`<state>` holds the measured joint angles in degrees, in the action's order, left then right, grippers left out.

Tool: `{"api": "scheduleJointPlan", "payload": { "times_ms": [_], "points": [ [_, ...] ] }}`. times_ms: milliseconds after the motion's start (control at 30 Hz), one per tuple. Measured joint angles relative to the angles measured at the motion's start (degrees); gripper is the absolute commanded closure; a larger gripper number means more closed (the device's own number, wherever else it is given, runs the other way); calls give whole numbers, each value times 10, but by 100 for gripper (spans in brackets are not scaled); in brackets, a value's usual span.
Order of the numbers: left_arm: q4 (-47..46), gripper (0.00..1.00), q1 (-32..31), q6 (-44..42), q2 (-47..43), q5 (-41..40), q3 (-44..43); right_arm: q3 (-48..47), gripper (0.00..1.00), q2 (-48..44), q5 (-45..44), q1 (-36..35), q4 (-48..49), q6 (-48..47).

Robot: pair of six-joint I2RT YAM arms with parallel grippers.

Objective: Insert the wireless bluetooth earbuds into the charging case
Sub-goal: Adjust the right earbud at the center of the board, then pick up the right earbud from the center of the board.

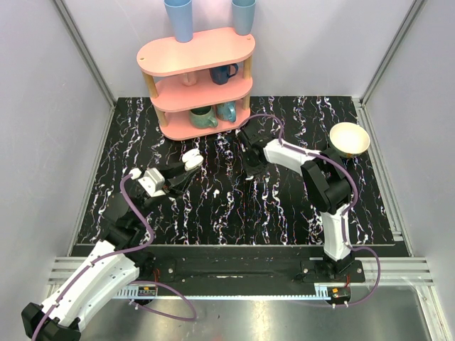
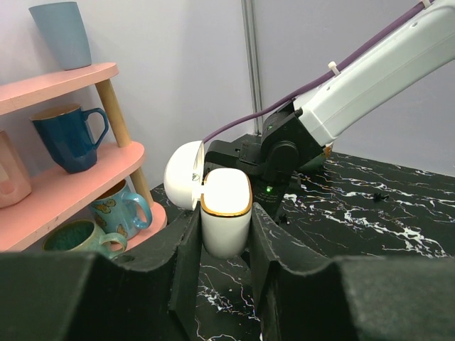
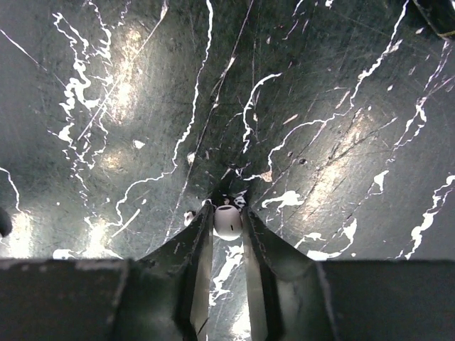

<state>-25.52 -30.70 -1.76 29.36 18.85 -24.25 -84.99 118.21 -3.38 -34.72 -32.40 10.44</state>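
Note:
The white charging case point(image 2: 226, 213) has a gold rim and its lid point(image 2: 183, 174) is flipped open to the left. My left gripper point(image 2: 224, 231) is shut on the case's body and holds it upright above the table; from above the case point(image 1: 192, 160) shows left of centre at the left gripper point(image 1: 183, 172). One white earbud point(image 3: 227, 222) sits low over the black marbled table, pinched between the fingertips of my right gripper point(image 3: 227, 217). A second small white piece point(image 3: 189, 215) lies just outside the left finger; I cannot tell whether it is the other earbud. From above, the right gripper point(image 1: 250, 173) points down at the table's middle.
A pink three-tier shelf point(image 1: 195, 53) stands at the back, with mugs point(image 1: 203, 117) on its tiers and two blue cups point(image 1: 178, 18) on top. A cream bowl point(image 1: 349, 138) sits at the right. The right arm point(image 2: 370, 78) crosses behind the case in the left wrist view.

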Motion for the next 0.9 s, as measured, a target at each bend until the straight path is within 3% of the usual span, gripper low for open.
{"api": "scheduleJointPlan", "payload": {
  "times_ms": [67,200,467,900],
  "points": [
    [0,100,0,-2,0,0,0,-5,59,2,-1,0,-6,-6],
    [0,100,0,-3,5,0,0,-14,50,10,-1,0,-15,-7],
    [0,100,0,-3,11,0,0,-18,50,11,-17,0,-23,27],
    [0,100,0,-3,11,0,0,-29,53,11,-76,-7,-105,361]
  ]
}}
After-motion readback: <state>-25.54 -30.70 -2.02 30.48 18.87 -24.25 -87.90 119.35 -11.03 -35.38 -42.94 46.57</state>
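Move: Right at the right fingertips, within a centimetre of their midpoint, the right earbud stands on the table between the pads. A small black object lies about 12 cm ahead of it and 4 cm to its right; the charging case hangs some 14 cm to its left, 13 cm nearer the base and 32 cm higher, in the left gripper. From the left hand the earbud is roughly 15 cm ahead, 16 cm right and 31 cm below. Letting go of the earbud, the right hand spreads its fingers to about twice their gap while staying nearly in place low over the table. With the fingers open it then turns clockwise some 35 degrees around the earbud and draws back about 1.5 cm, the tips keeping at table height on either side of it. ##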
